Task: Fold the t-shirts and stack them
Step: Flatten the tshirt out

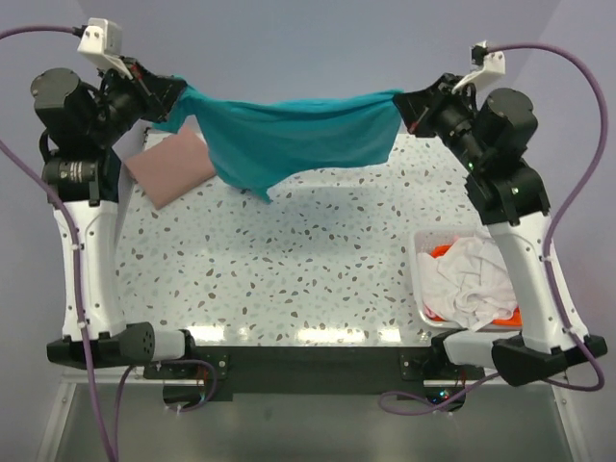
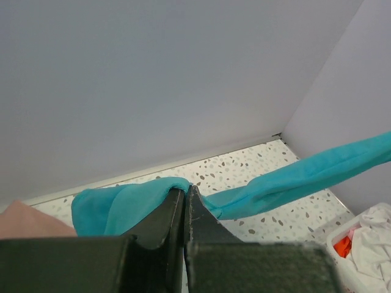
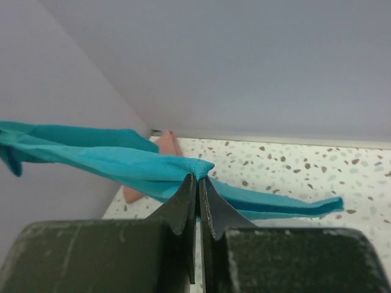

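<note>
A teal t-shirt (image 1: 289, 135) hangs stretched in the air across the back of the table, held at both ends. My left gripper (image 1: 171, 96) is shut on its left end, my right gripper (image 1: 406, 104) shut on its right end. The left wrist view shows the teal t-shirt (image 2: 131, 201) pinched between the closed jaws of the left gripper (image 2: 185, 190); the right wrist view shows the teal t-shirt (image 3: 122, 160) nipped at the tip of the right gripper (image 3: 198, 178). A folded dusty pink t-shirt (image 1: 171, 166) lies flat at the back left, partly under the teal one.
A white basket (image 1: 421, 252) at the right front holds a crumpled white t-shirt (image 1: 474, 279) and an orange one (image 1: 441, 252). The speckled table (image 1: 289, 260) runs to walls at the back and sides. The right arm passes over the basket.
</note>
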### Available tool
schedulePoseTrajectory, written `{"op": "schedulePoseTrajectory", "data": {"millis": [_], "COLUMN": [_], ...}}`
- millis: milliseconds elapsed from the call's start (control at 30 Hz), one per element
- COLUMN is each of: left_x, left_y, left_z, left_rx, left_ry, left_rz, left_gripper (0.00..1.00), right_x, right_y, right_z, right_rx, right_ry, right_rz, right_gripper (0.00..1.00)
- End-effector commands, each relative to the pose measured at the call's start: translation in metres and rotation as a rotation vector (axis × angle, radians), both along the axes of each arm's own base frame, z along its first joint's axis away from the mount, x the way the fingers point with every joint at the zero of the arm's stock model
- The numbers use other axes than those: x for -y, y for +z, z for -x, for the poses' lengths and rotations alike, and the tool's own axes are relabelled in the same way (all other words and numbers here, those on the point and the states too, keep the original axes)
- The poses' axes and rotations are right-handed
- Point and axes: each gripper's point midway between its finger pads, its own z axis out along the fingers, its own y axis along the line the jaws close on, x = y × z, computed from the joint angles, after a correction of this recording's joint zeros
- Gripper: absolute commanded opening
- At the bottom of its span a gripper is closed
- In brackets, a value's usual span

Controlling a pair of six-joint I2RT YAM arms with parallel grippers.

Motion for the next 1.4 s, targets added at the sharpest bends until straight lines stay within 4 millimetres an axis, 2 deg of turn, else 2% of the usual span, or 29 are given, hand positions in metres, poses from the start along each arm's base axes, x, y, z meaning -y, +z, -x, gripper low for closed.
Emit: {"op": "schedulePoseTrajectory", "data": {"millis": [0,67,167,267,300,367,433,500,533,600,633,667,700,767,800,833,867,900,967,1000,1033,1067,1100,1133,1167,1233,1267,1300,1367], "left_x": [-0.005,-0.007,-0.007,-0.006,-0.003,0.000,0.005,0.007,0.010,0.013,0.021,0.024,0.027,0.036,0.048,0.055,0.060,0.080,0.091,0.094,0.090,0.090,0.089,0.086,0.087,0.088,0.090,0.091,0.091], "left_y": [0.047,0.055,0.079,0.096,0.107,0.118,0.121,0.111,0.103,0.066,0.052,0.043,0.006,-0.032,-0.062,-0.079,-0.092,-0.134,-0.169,-0.217,-0.238,-0.250,-0.281,-0.292,-0.298,-0.301,-0.310,-0.298,-0.297], "left_z": [0.058,0.073,0.105,0.126,0.136,0.146,0.148,0.133,0.126,0.089,0.081,0.068,0.039,0.010,-0.016,-0.030,-0.045,-0.071,-0.099,-0.123,-0.138,-0.148,-0.159,-0.165,-0.166,-0.163,-0.156,-0.149,-0.128], "left_rx": [0.142,0.167,0.243,0.287,0.320,0.355,0.367,0.341,0.323,0.227,0.196,0.178,0.081,0.019,-0.046,-0.079,-0.089,-0.177,-0.235,-0.333,-0.374,-0.389,-0.449,-0.470,-0.488,-0.496,-0.521,-0.496,-0.504], "left_ry": [0.059,0.084,0.107,0.111,0.106,0.096,0.063,0.038,0.010,-0.036,-0.097,-0.128,-0.165,-0.217,-0.251,-0.279,-0.296,-0.342,-0.364,-0.353,-0.310,-0.302,-0.287,-0.258,-0.256,-0.228,-0.224,-0.222,-0.212], "left_rz": [-0.075,-0.088,-0.116,-0.131,-0.134,-0.131,-0.125,-0.110,-0.105,-0.071,-0.065,-0.043,-0.022,-0.022,-0.017,-0.016,-0.019,-0.011,-0.011,-0.004,-0.008,-0.012,-0.015,-0.027,-0.036,-0.051,-0.056,-0.059,-0.061], "left_gripper": [0.00,0.00,0.00,0.00,0.00,0.00,0.00,0.00,0.00,0.00,0.00,0.00,0.00,0.00,0.00,0.00,0.00,0.00,0.21,0.33,0.57,0.72,0.83,0.97,1.00,1.00,1.00,1.00,1.00], "right_x": [-0.011,-0.013,-0.009,0.000,0.005,0.015,0.020,0.025,0.024,0.030,0.028,0.029,0.031,0.034,0.037,0.046,0.046,0.051,0.062,0.062,0.068,0.064,0.063,0.066,0.064,0.060,0.058,0.055,0.050], "right_y": [0.055,0.062,0.065,0.068,0.071,0.073,0.071,0.067,0.055,0.036,0.014,0.002,-0.011,-0.052,-0.068,-0.084,-0.117,-0.132,-0.151,-0.192,-0.192,-0.205,-0.258,-0.254,-0.270,-0.291,-0.293,-0.295,-0.296], "right_z": [0.060,0.079,0.098,0.111,0.116,0.120,0.119,0.111,0.101,0.085,0.068,0.057,0.045,0.005,-0.010,-0.031,-0.057,-0.071,-0.103,-0.127,-0.144,-0.156,-0.177,-0.187,-0.195,-0.204,-0.205,-0.204,-0.197], "right_rx": [0.112,0.115,0.089,0.078,0.083,0.084,0.081,0.077,0.052,0.018,-0.018,-0.032,-0.043,-0.094,-0.115,-0.124,-0.188,-0.206,-0.229,-0.307,-0.308,-0.336,-0.437,-0.462,-0.503,-0.551,-0.550,-0.547,-0.534], "right_ry": [0.093,0.116,0.125,0.102,0.089,0.045,0.014,-0.027,-0.047,-0.112,-0.138,-0.161,-0.190,-0.256,-0.273,-0.293,-0.310,-0.325,-0.375,-0.379,-0.391,-0.360,-0.341,-0.335,-0.319,-0.292,-0.281,-0.265,-0.232], "right_rz": [-0.094,-0.110,-0.122,-0.129,-0.135,-0.138,-0.141,-0.146,-0.135,-0.100,-0.071,-0.049,-0.009,0.044,0.055,0.050,0.071,0.090,0.129,0.187,0.193,0.205,0.256,0.263,0.279,0.312,0.310,0.306,0.291], "right_gripper": [0.00,0.00,0.00,0.00,0.00,0.00,0.00,0.00,0.00,0.00,0.00,0.00,0.00,0.00,0.00,0.00,0.00,0.00,0.00,0.00,0.00,0.05,0.14,0.38,0.52,0.70,0.73,0.76,0.80]}}
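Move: The t-shirt already hangs in the air, pinched at a corner in each hand. The landing spot on the bare table lies, for the left hand, about 14 cm ahead, 9 cm to its right and 48 cm below, with the cardboard sheet some 16 cm ahead, 18 cm left and 51 cm down. The right hand's landing spot is about 17 cm ahead, 7 cm right and 47 cm below; the laundry basket stands roughly 14 cm back, 33 cm right and 44 cm down. The t-shirt, still gripped by both hands, is first swung back towards the bases and up, then flung forward and down onto the table in one fast sweep of some 30 cm forward and 45–50 cm down. Both grippers tip about 40 degrees downward and open late in the drop, the left a touch earlier and wider, letting go of the held edge above the table. ##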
